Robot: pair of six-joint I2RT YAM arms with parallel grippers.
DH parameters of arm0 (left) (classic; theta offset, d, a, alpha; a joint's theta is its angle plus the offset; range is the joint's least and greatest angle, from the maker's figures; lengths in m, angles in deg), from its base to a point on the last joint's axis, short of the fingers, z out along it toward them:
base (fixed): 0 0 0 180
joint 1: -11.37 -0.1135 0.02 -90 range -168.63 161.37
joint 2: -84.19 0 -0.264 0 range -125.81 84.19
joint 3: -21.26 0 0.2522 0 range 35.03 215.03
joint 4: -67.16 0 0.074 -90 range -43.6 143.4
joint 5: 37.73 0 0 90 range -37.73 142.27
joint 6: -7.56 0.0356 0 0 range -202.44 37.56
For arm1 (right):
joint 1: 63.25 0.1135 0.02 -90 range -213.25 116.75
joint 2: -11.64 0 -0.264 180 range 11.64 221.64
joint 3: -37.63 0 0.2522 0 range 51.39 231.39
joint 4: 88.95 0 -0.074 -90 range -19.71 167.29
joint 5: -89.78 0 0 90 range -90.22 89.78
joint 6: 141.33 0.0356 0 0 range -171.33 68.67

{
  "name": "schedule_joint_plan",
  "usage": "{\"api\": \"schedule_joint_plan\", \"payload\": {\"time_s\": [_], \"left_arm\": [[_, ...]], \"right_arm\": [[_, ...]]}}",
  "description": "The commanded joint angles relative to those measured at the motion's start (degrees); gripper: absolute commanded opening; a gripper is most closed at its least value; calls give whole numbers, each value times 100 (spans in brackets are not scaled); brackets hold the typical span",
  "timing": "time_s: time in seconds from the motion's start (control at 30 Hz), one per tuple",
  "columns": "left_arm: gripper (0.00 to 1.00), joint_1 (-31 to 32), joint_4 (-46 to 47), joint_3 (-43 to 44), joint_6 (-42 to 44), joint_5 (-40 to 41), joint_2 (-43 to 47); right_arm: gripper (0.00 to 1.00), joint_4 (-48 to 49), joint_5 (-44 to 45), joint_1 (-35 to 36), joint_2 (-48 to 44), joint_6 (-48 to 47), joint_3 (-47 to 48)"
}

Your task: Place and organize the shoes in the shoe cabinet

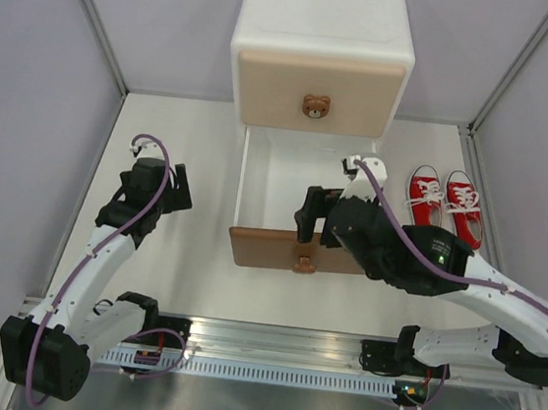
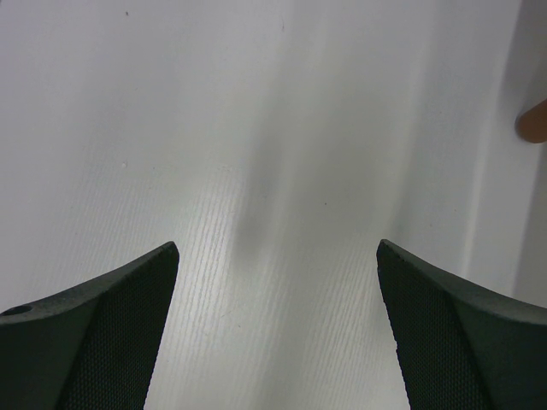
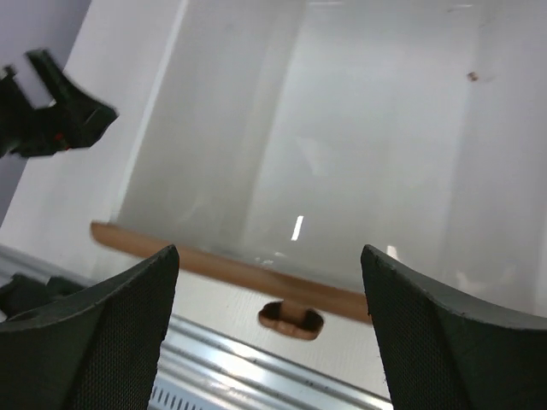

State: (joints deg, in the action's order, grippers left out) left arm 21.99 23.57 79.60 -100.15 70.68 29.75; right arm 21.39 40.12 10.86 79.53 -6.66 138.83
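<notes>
The shoe cabinet [image 1: 323,42] stands at the back, its beige upper drawer closed. Its lower drawer [image 1: 269,180] is pulled out toward me; the part of its white inside that shows is bare, and its brown front [image 1: 269,248] is nearest me. A pair of red shoes [image 1: 444,205] lies on the table right of the drawer, toes away from me. My right gripper [image 1: 304,224] hovers open over the drawer's front edge; in the right wrist view the brown front [image 3: 231,272] and its knob [image 3: 291,319] show between the open fingers [image 3: 269,249]. My left gripper [image 1: 179,190] is open over bare table [image 2: 278,246].
Grey walls close in the white table [image 1: 201,147] on the left, right and back. A metal rail [image 1: 277,349] runs along the near edge by the arm bases. A brown bit [image 2: 534,121] shows at the right edge of the left wrist view.
</notes>
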Motion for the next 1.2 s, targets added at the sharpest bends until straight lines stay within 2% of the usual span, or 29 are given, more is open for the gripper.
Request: {"api": "schedule_joint_plan", "payload": {"time_s": [0.0, 0.07, 0.1, 0.3, 0.4, 0.8, 1.17], "left_arm": [[98, -24, 214, -63, 207, 83, 47], [99, -24, 223, -72, 207, 83, 38], [99, -24, 214, -72, 207, 75, 38], [98, -24, 223, -72, 216, 75, 21], [99, -24, 214, -63, 207, 40, 12], [99, -24, 214, -37, 198, -75, -67], [99, -24, 223, -37, 190, -128, -50]], "right_arm": [[90, -62, -183, -989, -40, -695, 133], [89, 78, -516, -1528, -49, -1054, 54], [89, 123, -657, -2079, -40, -1161, 28], [90, 676, -1554, -3777, 65, -1671, -481], [90, 949, -2099, -4349, 206, -1785, -806], [87, 1239, -3374, -4510, 277, -1777, -948], [87, 967, -3621, -4501, 83, -1839, -895]]}}
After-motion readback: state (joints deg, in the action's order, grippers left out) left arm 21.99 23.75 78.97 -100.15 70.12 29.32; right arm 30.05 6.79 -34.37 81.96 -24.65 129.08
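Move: The nearer red shoe lies about 22 cm ahead of the open right hand, some 31 cm to its right and 31 cm below it; the second red shoe is level with the first, roughly 12 cm farther right. The knob of the pulled-out lower drawer is about 4 cm behind and 17 cm below the right hand. The drawer's right wall is some 10 cm ahead, 14 cm right and 20 cm below. From the left hand the nearer red shoe is about 11 cm ahead, 66 cm right and 13 cm below. Leaving the knob behind, the right hand sweeps quickly forward and right over the open drawer, about 14 cm each way, sinking some 8 cm in the second part of the sweep while the wrist turns clockwise about 20 degrees and tips down about 10. It then checks and eases some 3 cm back left and 2 cm back, turning more than half of that yaw back, and ends above the right side of the drawer with its fingers still wide open and nothing between them. ##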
